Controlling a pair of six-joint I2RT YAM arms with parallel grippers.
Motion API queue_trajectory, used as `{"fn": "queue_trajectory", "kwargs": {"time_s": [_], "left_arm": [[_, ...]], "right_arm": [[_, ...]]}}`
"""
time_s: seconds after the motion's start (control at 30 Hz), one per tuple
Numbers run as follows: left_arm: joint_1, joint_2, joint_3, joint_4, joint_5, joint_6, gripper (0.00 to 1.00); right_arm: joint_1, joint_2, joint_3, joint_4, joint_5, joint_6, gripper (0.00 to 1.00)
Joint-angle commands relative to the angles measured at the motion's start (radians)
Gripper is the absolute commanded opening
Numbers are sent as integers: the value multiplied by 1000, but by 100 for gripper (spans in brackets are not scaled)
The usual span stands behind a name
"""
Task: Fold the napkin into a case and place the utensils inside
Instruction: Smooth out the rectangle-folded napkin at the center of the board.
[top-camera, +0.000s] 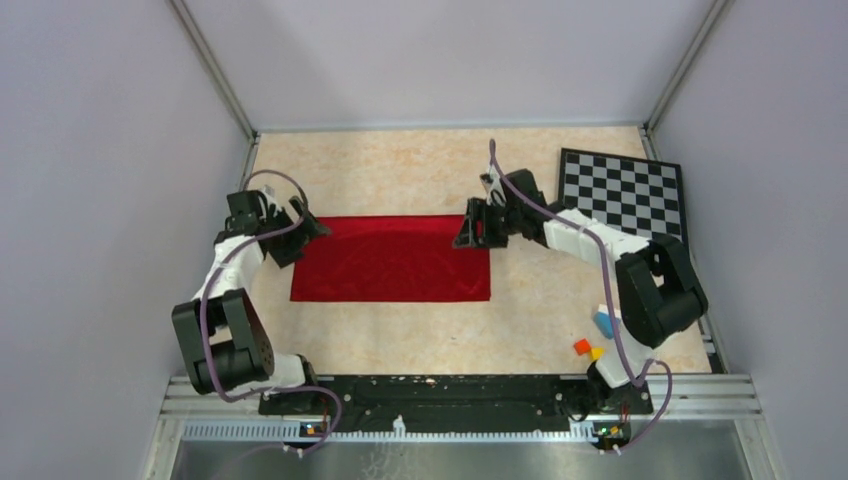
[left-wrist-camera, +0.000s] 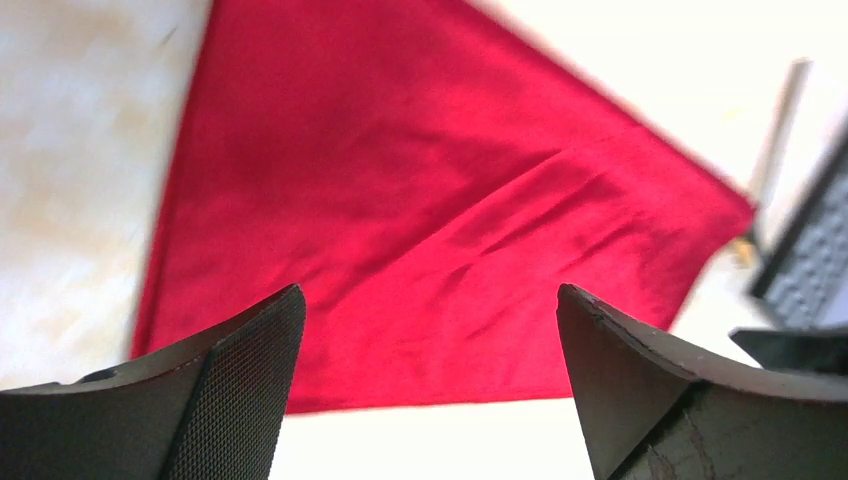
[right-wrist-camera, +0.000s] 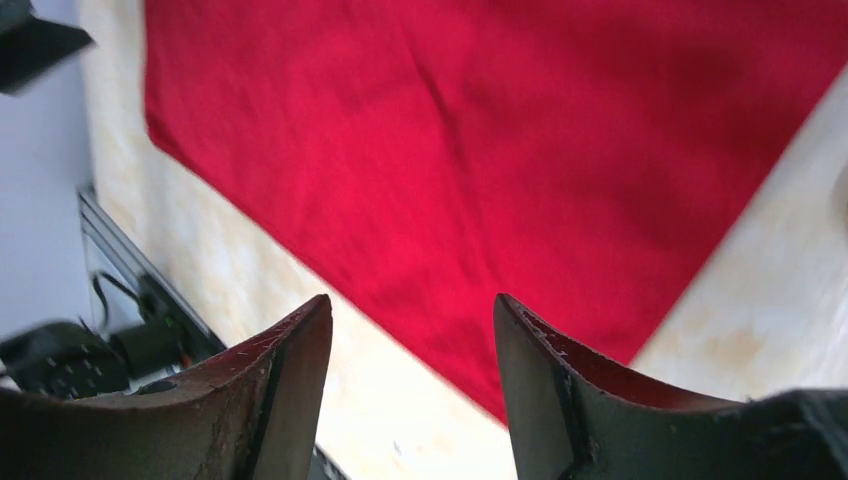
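Observation:
The deep-red napkin (top-camera: 390, 258) lies flat on the table as a wide rectangle, with faint creases across it (left-wrist-camera: 430, 180) (right-wrist-camera: 480, 130). My left gripper (top-camera: 305, 232) hangs over its far left corner, open, with only cloth and table showing between the fingers (left-wrist-camera: 430, 300). My right gripper (top-camera: 470, 232) hovers at the far right corner, also open and holding nothing (right-wrist-camera: 412, 305). Neither gripper touches the cloth in the wrist views. A utensil is in view, blurred, beside the napkin in the left wrist view.
A black-and-white checkered board (top-camera: 622, 190) lies at the back right. Small coloured blocks (top-camera: 595, 335) sit near the right arm's base. Grey walls close in the left, right and back, and a black rail (top-camera: 450, 395) runs along the near edge.

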Motion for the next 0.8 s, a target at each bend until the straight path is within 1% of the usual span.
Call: {"fn": "queue_trajectory", "kwargs": {"time_s": [0.0, 0.1, 0.2, 0.37, 0.43, 0.53, 0.63, 0.77], "left_arm": [[-11, 110, 87, 280, 229, -112, 99], [-24, 256, 174, 337, 264, -149, 99], [-27, 365, 262, 373, 292, -164, 99], [-26, 491, 341, 376, 236, -167, 99], [-25, 507, 341, 377, 212, -155, 99], [-18, 518, 346, 306, 119, -109, 99], [-14, 523, 384, 230, 74, -62, 99], [-25, 451, 399, 237, 136, -45, 99]], "right_arm": [[-56, 152, 175, 108, -61, 24, 60], [-90, 256, 256, 146, -99, 55, 60], [-125, 316, 305, 202, -148, 88, 59], [-149, 409, 356, 212, -155, 94, 58], [-156, 426, 343, 220, -121, 80, 58], [-174, 457, 336, 175, -75, 43, 57], [-174, 434, 311, 158, -34, 18, 57], [-161, 363, 318, 167, -92, 43, 57]]}}
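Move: The napkin's far-left corner lies about 12 cm ahead of the left hand, 3 cm to its left and 6 cm below. For the right hand the far-right corner is some 13 cm ahead, 5 cm right and 6 cm below; the spoon's middle lies about 4 cm beyond that corner and 2 cm right of it, with the fork 4 cm further right. The napkin's middle is level with both hands, roughly 18 cm inward. Both hands, already off the cloth, swing forward together about 13 cm to the napkin's far folded edge, rising some 2 cm first and then sinking, the right hand ending lower than the left. They slow to a near stop beside the two far corners, left fingers still wide open and right ones about half open, with only slight wrist tilts; whether the tips press on the fold can't be made out. ##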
